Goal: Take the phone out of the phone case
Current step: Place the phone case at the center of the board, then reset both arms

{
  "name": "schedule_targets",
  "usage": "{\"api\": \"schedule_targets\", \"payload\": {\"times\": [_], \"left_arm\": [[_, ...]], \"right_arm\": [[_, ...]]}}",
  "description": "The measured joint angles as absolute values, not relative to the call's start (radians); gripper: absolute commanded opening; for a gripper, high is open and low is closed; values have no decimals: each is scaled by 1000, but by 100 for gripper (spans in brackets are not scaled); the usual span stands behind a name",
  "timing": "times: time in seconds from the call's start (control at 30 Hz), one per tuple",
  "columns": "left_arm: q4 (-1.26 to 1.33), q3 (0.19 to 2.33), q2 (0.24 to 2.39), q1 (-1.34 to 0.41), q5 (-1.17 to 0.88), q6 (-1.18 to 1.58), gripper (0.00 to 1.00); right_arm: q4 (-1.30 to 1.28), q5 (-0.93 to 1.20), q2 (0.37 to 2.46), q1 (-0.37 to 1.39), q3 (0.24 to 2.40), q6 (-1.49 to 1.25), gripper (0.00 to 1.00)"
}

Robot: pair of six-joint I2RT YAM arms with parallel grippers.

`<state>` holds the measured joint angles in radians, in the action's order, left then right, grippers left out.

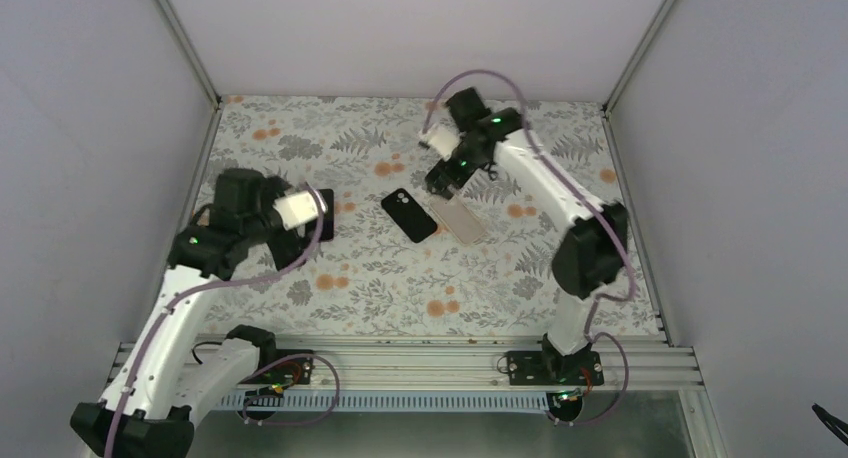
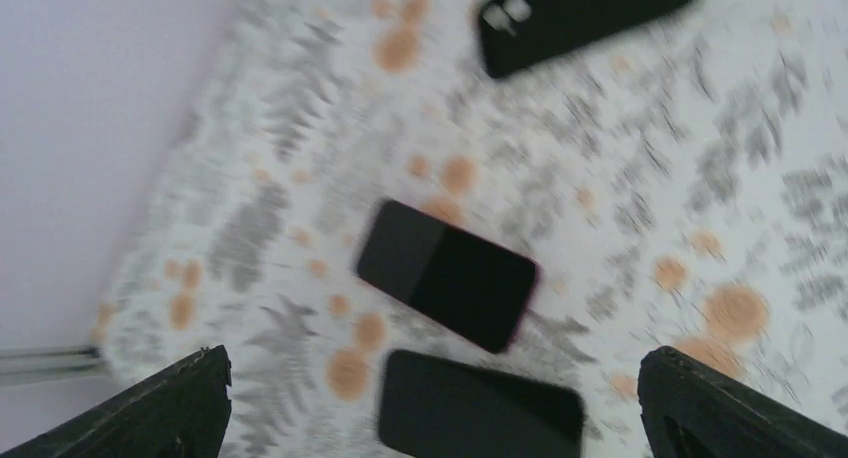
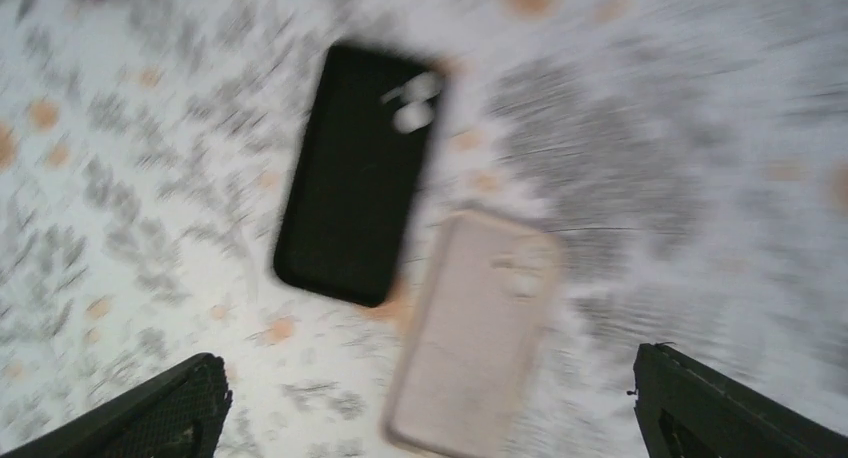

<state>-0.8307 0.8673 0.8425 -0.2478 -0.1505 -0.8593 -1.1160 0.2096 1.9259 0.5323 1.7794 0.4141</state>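
Two dark phones lie screen up under my left gripper [image 2: 436, 388], which is open and holds nothing. One phone [image 2: 447, 274] has a reddish rim, as if in a case; the other phone [image 2: 480, 410] is plain black. From above only parts of both phones show beside the left gripper [image 1: 308, 216]. At mid-table a black case [image 1: 409, 215] lies back up with a camera cutout; whether a phone is inside cannot be told. A beige case [image 1: 458, 219] lies right of it. My right gripper [image 1: 441, 181] hovers open over the black case [image 3: 355, 173] and the beige case [image 3: 475, 328].
The floral tablecloth [image 1: 400, 288] covers the table. White walls with metal posts [image 1: 188, 48] close in the left, back and right. A rail [image 1: 400, 358] with both arm bases runs along the near edge. Both wrist views are motion-blurred.
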Motion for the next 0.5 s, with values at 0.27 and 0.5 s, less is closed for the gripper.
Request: {"api": "schedule_targets", "payload": {"times": [0.27, 0.5], "left_arm": [[-779, 1221, 989, 16, -207, -661, 100], [-600, 1217, 1205, 449, -300, -466, 100]], "right_arm": [[-830, 76, 1534, 178, 1711, 328, 100], [-550, -20, 1310, -9, 1324, 288, 100]]}}
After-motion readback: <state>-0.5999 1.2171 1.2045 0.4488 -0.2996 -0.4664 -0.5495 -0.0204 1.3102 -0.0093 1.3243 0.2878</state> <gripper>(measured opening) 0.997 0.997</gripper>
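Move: The phone case just laid down lies about 8 cm to the right hand's left, 2 cm back and 11 cm below; the clear case is some 5 cm to this hand's right and 3 cm back, at the same depth. The left hand has the black phone it has just put down about 4 cm to its left, 1 cm ahead and 16 cm below. The pink-edged phone lies 9 cm ahead of the left hand and 5 cm to its right, at the same depth. Already empty and wide open, both hands pull apart to their own sides: the right hand goes about 26 cm right while climbing some 15 cm and a little forward, away from the phone case and over the clear case, its fingers tipping up and turning clockwise, some 40 degrees each. The left hand first rises off above the black phone, then swings about 20 cm left and 11 cm forward, ending some 9 cm higher and turned nearly 50 degrees counter-clockwise, and both grippers stay open and touch nothing. ##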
